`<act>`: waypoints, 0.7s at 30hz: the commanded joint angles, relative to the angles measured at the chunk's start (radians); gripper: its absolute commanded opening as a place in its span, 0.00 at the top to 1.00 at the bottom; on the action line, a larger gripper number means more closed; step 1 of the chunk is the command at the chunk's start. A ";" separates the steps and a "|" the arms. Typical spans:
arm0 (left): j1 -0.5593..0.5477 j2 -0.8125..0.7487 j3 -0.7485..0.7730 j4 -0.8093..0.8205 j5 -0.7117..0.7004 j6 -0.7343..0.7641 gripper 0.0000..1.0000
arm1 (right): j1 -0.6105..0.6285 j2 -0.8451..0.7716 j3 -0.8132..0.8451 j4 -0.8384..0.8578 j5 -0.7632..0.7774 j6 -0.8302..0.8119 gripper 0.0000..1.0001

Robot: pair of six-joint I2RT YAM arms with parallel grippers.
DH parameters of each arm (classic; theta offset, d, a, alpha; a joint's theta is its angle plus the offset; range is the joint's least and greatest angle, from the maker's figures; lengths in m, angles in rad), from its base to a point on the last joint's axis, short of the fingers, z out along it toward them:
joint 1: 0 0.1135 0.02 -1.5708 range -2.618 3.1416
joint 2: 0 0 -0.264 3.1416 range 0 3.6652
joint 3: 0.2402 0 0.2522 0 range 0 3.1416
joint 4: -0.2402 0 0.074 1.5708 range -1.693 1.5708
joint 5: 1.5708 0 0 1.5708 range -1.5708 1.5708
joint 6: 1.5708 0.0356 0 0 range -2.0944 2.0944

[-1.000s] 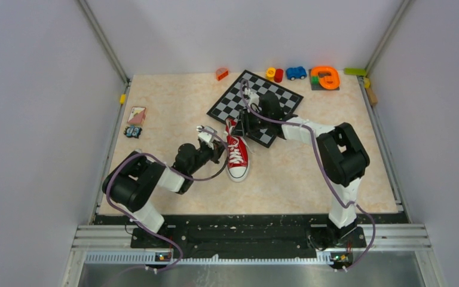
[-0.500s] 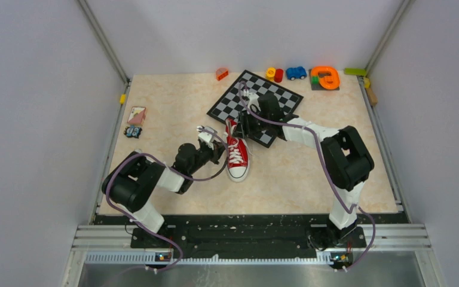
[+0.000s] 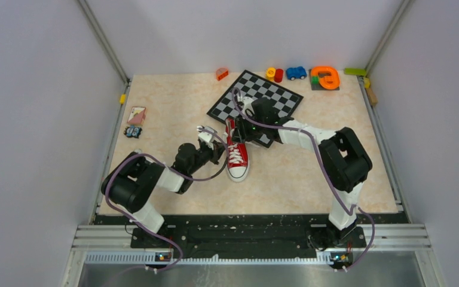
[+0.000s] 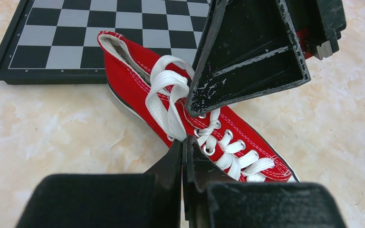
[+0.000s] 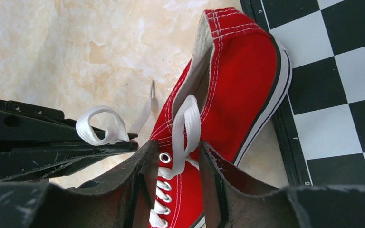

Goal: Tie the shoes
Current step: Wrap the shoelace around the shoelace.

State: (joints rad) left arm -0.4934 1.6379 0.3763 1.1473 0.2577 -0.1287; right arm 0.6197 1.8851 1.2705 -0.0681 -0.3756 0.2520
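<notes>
The red shoe (image 3: pixel 239 160) lies toe toward the arms, its heel against the chessboard (image 3: pixel 257 100). My left gripper (image 4: pixel 183 141) is at the shoe's left side, shut on a loop of white lace (image 4: pixel 167 102). In the right wrist view that loop (image 5: pixel 100 129) curls up out of the left fingers (image 5: pixel 71 153). My right gripper (image 5: pixel 178 159) hangs over the shoe's (image 5: pixel 247 76) upper eyelets, open. A second lace loop (image 5: pixel 190 124) rises between its fingers, which stand apart from the lace. From above, the right gripper (image 3: pixel 238 133) covers the shoe's heel end.
The chessboard (image 4: pixel 76 42) sits just behind the shoe. Toys line the far edge: a blue car (image 3: pixel 296 73), an orange piece (image 3: pixel 324 78), a small orange block (image 3: pixel 222 73). A card (image 3: pixel 136 115) lies near the left edge.
The right gripper has barely moved and is still at the shoe's heel end. The left arm has held still with the lace in it.
</notes>
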 commanded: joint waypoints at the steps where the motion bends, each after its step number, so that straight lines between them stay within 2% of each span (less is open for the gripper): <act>1: 0.009 -0.032 0.014 0.001 -0.005 -0.001 1.00 | 0.024 -0.032 0.036 -0.011 0.016 -0.018 0.64; 5: 0.009 -0.030 0.018 -0.001 -0.002 -0.001 1.00 | 0.025 -0.036 0.035 -0.015 0.015 -0.013 0.77; 13: 0.009 -0.034 0.018 -0.006 -0.002 0.012 1.00 | 0.023 -0.071 0.015 0.031 0.039 -0.017 0.82; 18: 0.009 -0.040 0.018 -0.021 -0.005 0.025 1.00 | 0.011 -0.098 -0.026 0.106 0.023 -0.016 0.99; 21: 0.010 -0.037 0.022 -0.032 -0.002 0.021 1.00 | -0.008 -0.142 -0.089 0.168 0.020 0.009 1.00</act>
State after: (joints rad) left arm -0.4934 1.6314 0.3779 1.1225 0.2577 -0.1268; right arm 0.6285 1.8462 1.2396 -0.0223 -0.3576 0.2462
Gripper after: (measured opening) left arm 0.010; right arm 0.013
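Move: Between the right hand's parted fingertips stands the free lace, under 1 cm to the left of the hand point and level with it. The shut left fingers, holding the other lace's loop, are some 3 cm back and 3 cm left of the right hand; the shoe's middle is about 5 cm back, straight in line and 6 cm below. From the left hand the free lace is about 3 cm ahead and 2 cm right. Closing its fingers from about two-fifths open to shut, the right hand pinches the free lace just ahead of the left hand's loop. It stays nearly in place for most of the closing, then rises about 1.5 cm as the fingers finish. The left hand holds still and keeps its pinch on the loop. ##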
